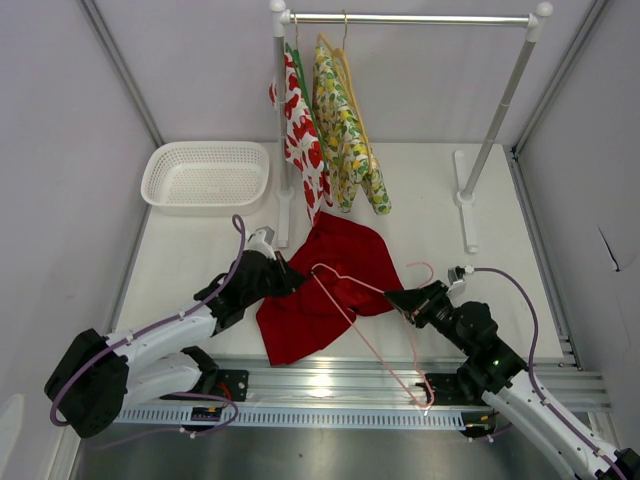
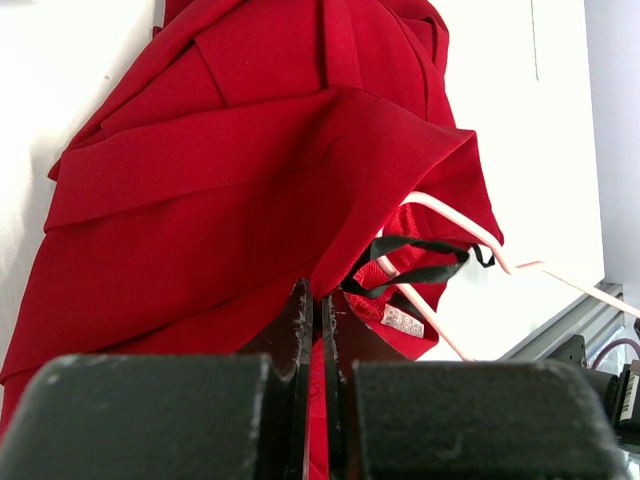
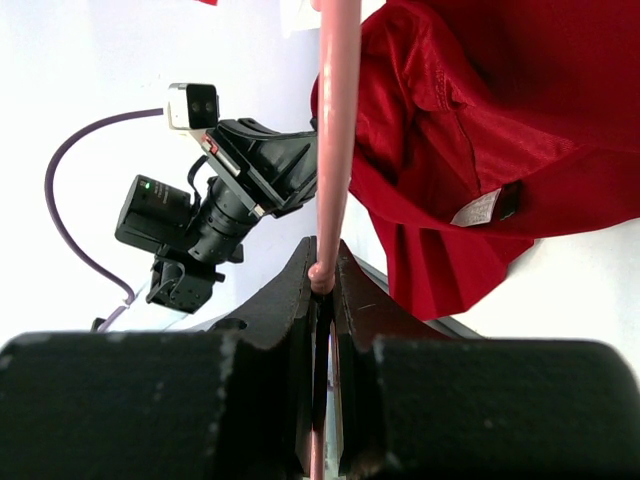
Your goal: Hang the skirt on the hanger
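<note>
The red skirt (image 1: 340,262) lies crumpled on the white table in the middle of the top view. My left gripper (image 1: 296,281) is at its left edge, shut on a fold of the red cloth (image 2: 250,150), which shows between the jaws (image 2: 320,312). The pink wire hanger (image 1: 352,318) lies across the skirt, one arm tucked inside the waist opening (image 2: 452,218) beside a black loop strap (image 2: 425,274). My right gripper (image 1: 400,298) is shut on the hanger's wire (image 3: 338,120), which runs up from the jaws (image 3: 325,278) beside the skirt (image 3: 480,120).
A white basket (image 1: 205,175) stands at the back left. A clothes rack (image 1: 410,18) at the back holds a fruit-print garment (image 1: 300,135) and a yellow-green garment (image 1: 345,140); its feet (image 1: 466,205) rest on the table. A metal rail (image 1: 340,385) runs along the near edge.
</note>
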{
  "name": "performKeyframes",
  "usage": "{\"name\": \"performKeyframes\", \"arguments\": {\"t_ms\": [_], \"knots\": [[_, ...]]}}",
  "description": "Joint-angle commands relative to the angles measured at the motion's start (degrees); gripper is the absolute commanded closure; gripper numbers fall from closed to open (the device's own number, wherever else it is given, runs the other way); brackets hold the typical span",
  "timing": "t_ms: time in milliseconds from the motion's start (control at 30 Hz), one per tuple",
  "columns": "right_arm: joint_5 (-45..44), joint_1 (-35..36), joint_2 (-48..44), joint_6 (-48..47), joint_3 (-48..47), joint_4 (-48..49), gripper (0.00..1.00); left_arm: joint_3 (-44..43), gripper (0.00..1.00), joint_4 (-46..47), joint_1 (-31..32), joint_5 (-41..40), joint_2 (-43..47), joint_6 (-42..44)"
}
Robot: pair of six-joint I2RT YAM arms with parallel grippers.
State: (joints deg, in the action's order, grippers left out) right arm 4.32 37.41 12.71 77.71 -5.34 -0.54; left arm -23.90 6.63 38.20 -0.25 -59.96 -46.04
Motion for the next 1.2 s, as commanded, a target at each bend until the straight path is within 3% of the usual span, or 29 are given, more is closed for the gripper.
{"name": "performKeyframes", "arguments": {"t_ms": [0,300,833,1167], "knots": [[-0.3,0.4,-0.7,-0.9,-0.5,2.6,1.00,-2.0,1.00,0.8,-0.6,-0.2,-0.2,0.9],[0.0,0.5,0.6,-1.2,-0.5,2.7,1.00,-3.3,1.00,-0.7,-0.4,0.7,-0.4,3.3],[-1.3,0.6,5.7,-1.2,-2.0,4.5,1.00,-6.7,0.70,-5.5,-0.4,2.4,0.0,11.5],[-1.5,0.7,6.1,-1.3,-2.3,4.5,1.00,-11.4,0.59,-11.4,1.4,-1.2,2.5,19.9]]}}
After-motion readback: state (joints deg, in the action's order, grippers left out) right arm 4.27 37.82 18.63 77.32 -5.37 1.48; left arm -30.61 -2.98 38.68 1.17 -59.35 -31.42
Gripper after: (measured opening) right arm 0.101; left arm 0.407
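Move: The left hand still pinches the skirt's raised waist edge; just beyond it, the hanger's left end sits in the skirt's opening, about 4 cm ahead, 3 cm right and roughly level. The skirt's middle lies some 6 cm right of that hand and 6 cm below, level fore and aft. From the right hand, which grips the hanger near its neck, the skirt's middle is about 14 cm left, 1 cm ahead and 12 cm below; the hanger's left end is some 18 cm left, 6 cm ahead and 6 cm below. Keeping its shut grip on the hanger near the neck, the right hand sinks about 1.5 cm with a slight downward tip, easing the hanger down towards the skirt, then holds there. Meanwhile the left hand stays almost in place and opens its fingers to nearly half, letting go of the pinched waist edge, while the wrist rolls left side up and turns clockwise, some 15 degrees in all, and the hand lifts about 1.5 cm, mostly at the end. ##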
